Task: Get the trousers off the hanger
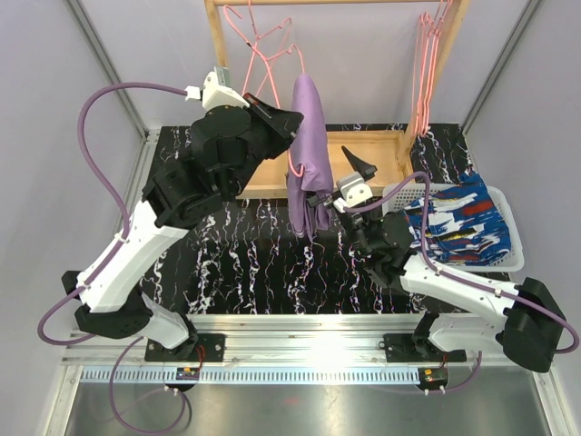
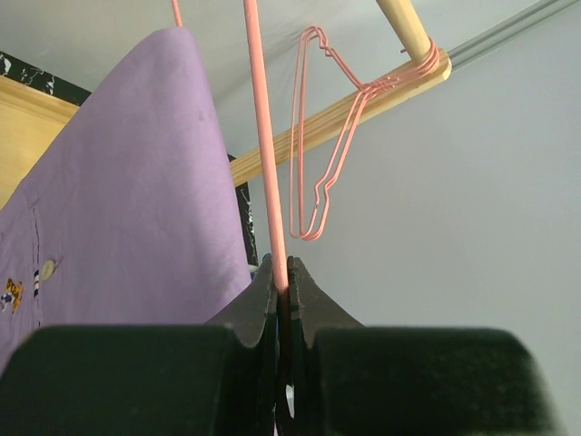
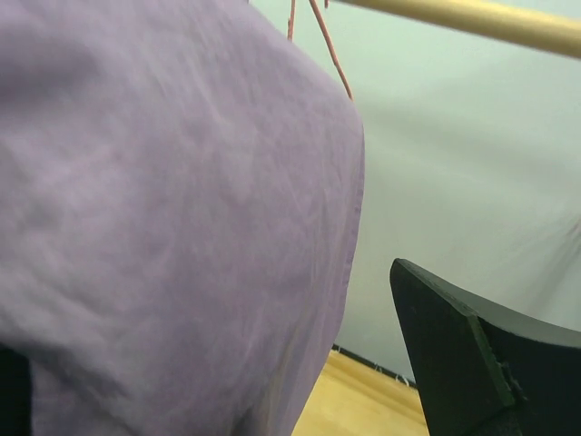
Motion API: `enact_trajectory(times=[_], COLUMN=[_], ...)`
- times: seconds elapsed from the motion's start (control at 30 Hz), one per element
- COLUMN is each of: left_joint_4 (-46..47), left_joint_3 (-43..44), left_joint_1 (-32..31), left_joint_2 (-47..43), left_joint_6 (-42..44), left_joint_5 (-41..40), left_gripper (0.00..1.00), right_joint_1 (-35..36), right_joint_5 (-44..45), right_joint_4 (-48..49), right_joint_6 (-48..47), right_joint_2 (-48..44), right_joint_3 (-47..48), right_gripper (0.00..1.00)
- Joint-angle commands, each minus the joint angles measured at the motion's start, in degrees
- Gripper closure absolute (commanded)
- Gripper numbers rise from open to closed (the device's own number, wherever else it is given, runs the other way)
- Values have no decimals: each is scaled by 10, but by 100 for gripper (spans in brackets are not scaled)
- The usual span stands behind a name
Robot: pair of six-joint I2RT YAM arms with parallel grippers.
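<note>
The lilac trousers (image 1: pixel 309 145) hang draped over a pink hanger (image 1: pixel 295 168) in front of the wooden rack. My left gripper (image 1: pixel 292 125) is shut on that hanger's wire; in the left wrist view the pink wire (image 2: pixel 265 182) runs up out of the gripper (image 2: pixel 281 272), with the lilac cloth (image 2: pixel 127 200) to its left. My right gripper (image 1: pixel 334 177) stands open at the trousers' right side. In the right wrist view the lilac cloth (image 3: pixel 182 227) lies between the jaws; one finger (image 3: pixel 472 363) shows, the other is hidden behind the cloth. The dark blue patterned trousers (image 1: pixel 458 222) lie in the basket.
A white basket (image 1: pixel 508 259) stands at the right of the dark marbled table (image 1: pixel 254 263). Spare pink hangers (image 2: pixel 318 182) hang on the wooden rail (image 2: pixel 404 27), with more at the rack's right post (image 1: pixel 425 64). The wooden rack base (image 1: pixel 381 145) lies behind the trousers.
</note>
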Motion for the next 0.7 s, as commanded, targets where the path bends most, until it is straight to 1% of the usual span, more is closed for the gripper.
enact_trajectory(times=[0.0,0.1,0.13,0.2,0.47,0.53,0.63,0.67], left_joint_4=[83,70,57,32,17,10,6,7], left_joint_3=[17,44,63,99,113,123,122,120], left_joint_1=[1,1,2,1,2,2,2,2], left_joint_2=[-27,-6,17,34,73,78,80,79], left_joint_6=[-4,30,35,46,74,82,85,86], left_joint_5=[-19,-12,-9,2,12,14,19,20], left_gripper=[100,100,100,100,100,100,100,100], right_joint_1=[10,15,17,23,31,31,31,31], right_joint_5=[-25,-42,-48,-52,-55,-53,-53,-53], right_joint_4=[26,-2,-17,-31,-74,-86,-111,-120], right_joint_6=[-25,-27,-29,-41,-70,-76,-83,-85], right_joint_2=[-5,-16,-17,-20,-25,-29,-30,-30], right_joint_3=[41,54,61,67,87,93,104,107], right_gripper=[4,5,5,7,8,10,21,32])
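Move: Ahead of the left hand, which grips the pink hanger, the purple trousers' middle hangs about 5 cm forward, 3 cm right and 12 cm below; the hanger's near end loop is about 2 cm back, directly in line sideways and 8 cm down. From the open right hand, the trousers' middle lies some 4 cm forward, 4 cm left and 1 cm up, with the rack's wooden tray roughly 18 cm forward, level sideways, 35 cm below. Bringing the trousers down to the right hand, the left hand keeps its pinch on the hanger, waits briefly, then sinks about 3.5 cm while going right and forward, rolling some 10 degrees left side up. The right hand rises about 3 cm, easing left and back towards the cloth's upper near part, and its wide-open fingers start closing around one layer without pinching shut. ##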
